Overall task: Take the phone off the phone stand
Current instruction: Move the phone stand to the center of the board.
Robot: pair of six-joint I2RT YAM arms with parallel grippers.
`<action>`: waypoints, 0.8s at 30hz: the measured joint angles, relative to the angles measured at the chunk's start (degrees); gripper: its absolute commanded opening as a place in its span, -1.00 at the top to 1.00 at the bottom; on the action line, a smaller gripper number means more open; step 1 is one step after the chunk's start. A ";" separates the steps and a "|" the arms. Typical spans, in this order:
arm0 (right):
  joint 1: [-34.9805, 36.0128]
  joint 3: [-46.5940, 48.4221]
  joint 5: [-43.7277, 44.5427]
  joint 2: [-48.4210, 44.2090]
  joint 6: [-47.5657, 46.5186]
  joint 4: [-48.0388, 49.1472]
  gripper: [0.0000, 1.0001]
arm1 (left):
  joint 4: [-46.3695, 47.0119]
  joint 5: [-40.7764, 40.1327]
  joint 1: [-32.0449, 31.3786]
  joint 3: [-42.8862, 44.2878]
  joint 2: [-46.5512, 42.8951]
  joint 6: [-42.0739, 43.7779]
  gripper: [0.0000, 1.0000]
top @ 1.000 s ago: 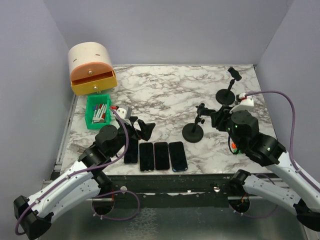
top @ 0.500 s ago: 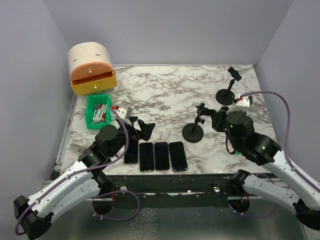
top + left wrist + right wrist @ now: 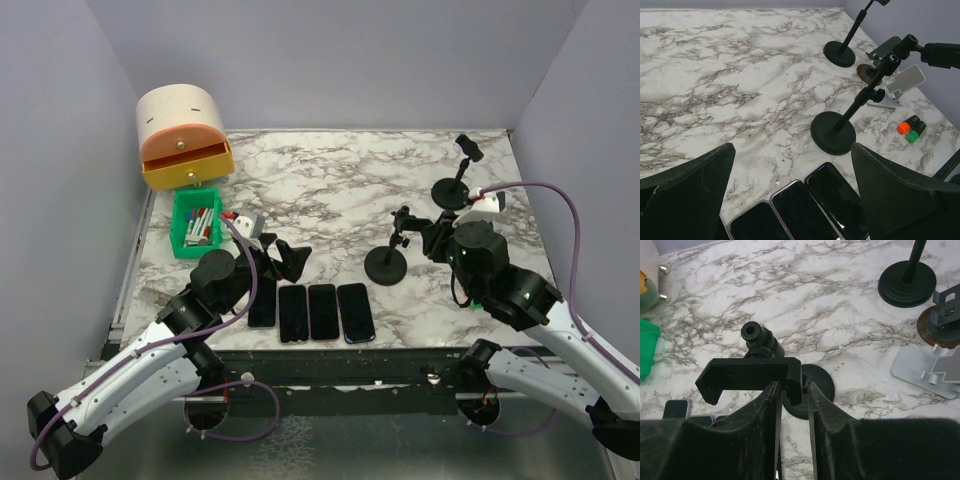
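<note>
The black phone stand (image 3: 386, 264) stands mid-table on a round base, and its clamp (image 3: 747, 377) holds nothing. My right gripper (image 3: 793, 387) is shut on the clamp's right end, one finger on each side of it; the gripper (image 3: 428, 235) sits just right of the stand. Several dark phones (image 3: 322, 311) lie flat in a row near the front edge. Above their left end my left gripper (image 3: 285, 255) hangs open, its fingers (image 3: 685, 192) wide apart over the phones (image 3: 835, 197) and touching nothing.
A second black stand (image 3: 455, 188) and a silver folding stand (image 3: 927, 370) sit at the back right. Orange and green markers (image 3: 909, 129) lie right of the stand. At the left are a green bin (image 3: 197, 222) of pens and a yellow drawer box (image 3: 183, 135).
My right gripper has shifted slightly left onto the stand's clamp and narrowed around its end. The left arm and the phones have not moved.
</note>
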 measured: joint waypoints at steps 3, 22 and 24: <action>0.00 0.00 0.00 0.02 -0.44 0.50 0.75 | 0.02 0.11 -0.02 0.00 0.00 0.00 -0.98; 0.00 6.54 6.80 6.60 -8.11 1.18 0.99 | 0.02 0.52 -0.02 0.02 -0.50 -0.22 -0.98; -0.02 7.32 8.31 7.65 -9.73 2.40 1.00 | 0.02 0.59 -0.02 0.02 -1.05 -0.33 -0.98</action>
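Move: The near end of the phone stand's holder already sits between my right fingers; its middle is about 4 cm to my left, 1 cm ahead and level. The stand's round base is some 7 cm left, 5 cm ahead and 22 cm below. On the table, the silver stand lies roughly 8 cm ahead and 15 cm right, the nearest phone 8 cm back and 15 cm left. My left hand has the holder about 28 cm right, 8 cm ahead, 2 cm higher. I shut my right fingers from about a third open, pinching the near end of the holder, and only then set off: up and forward together, about 3 cm each way, carrying the stand by its holder. As I go I roll the hand some 10 degrees so its left side dips, swinging the base to the right. ##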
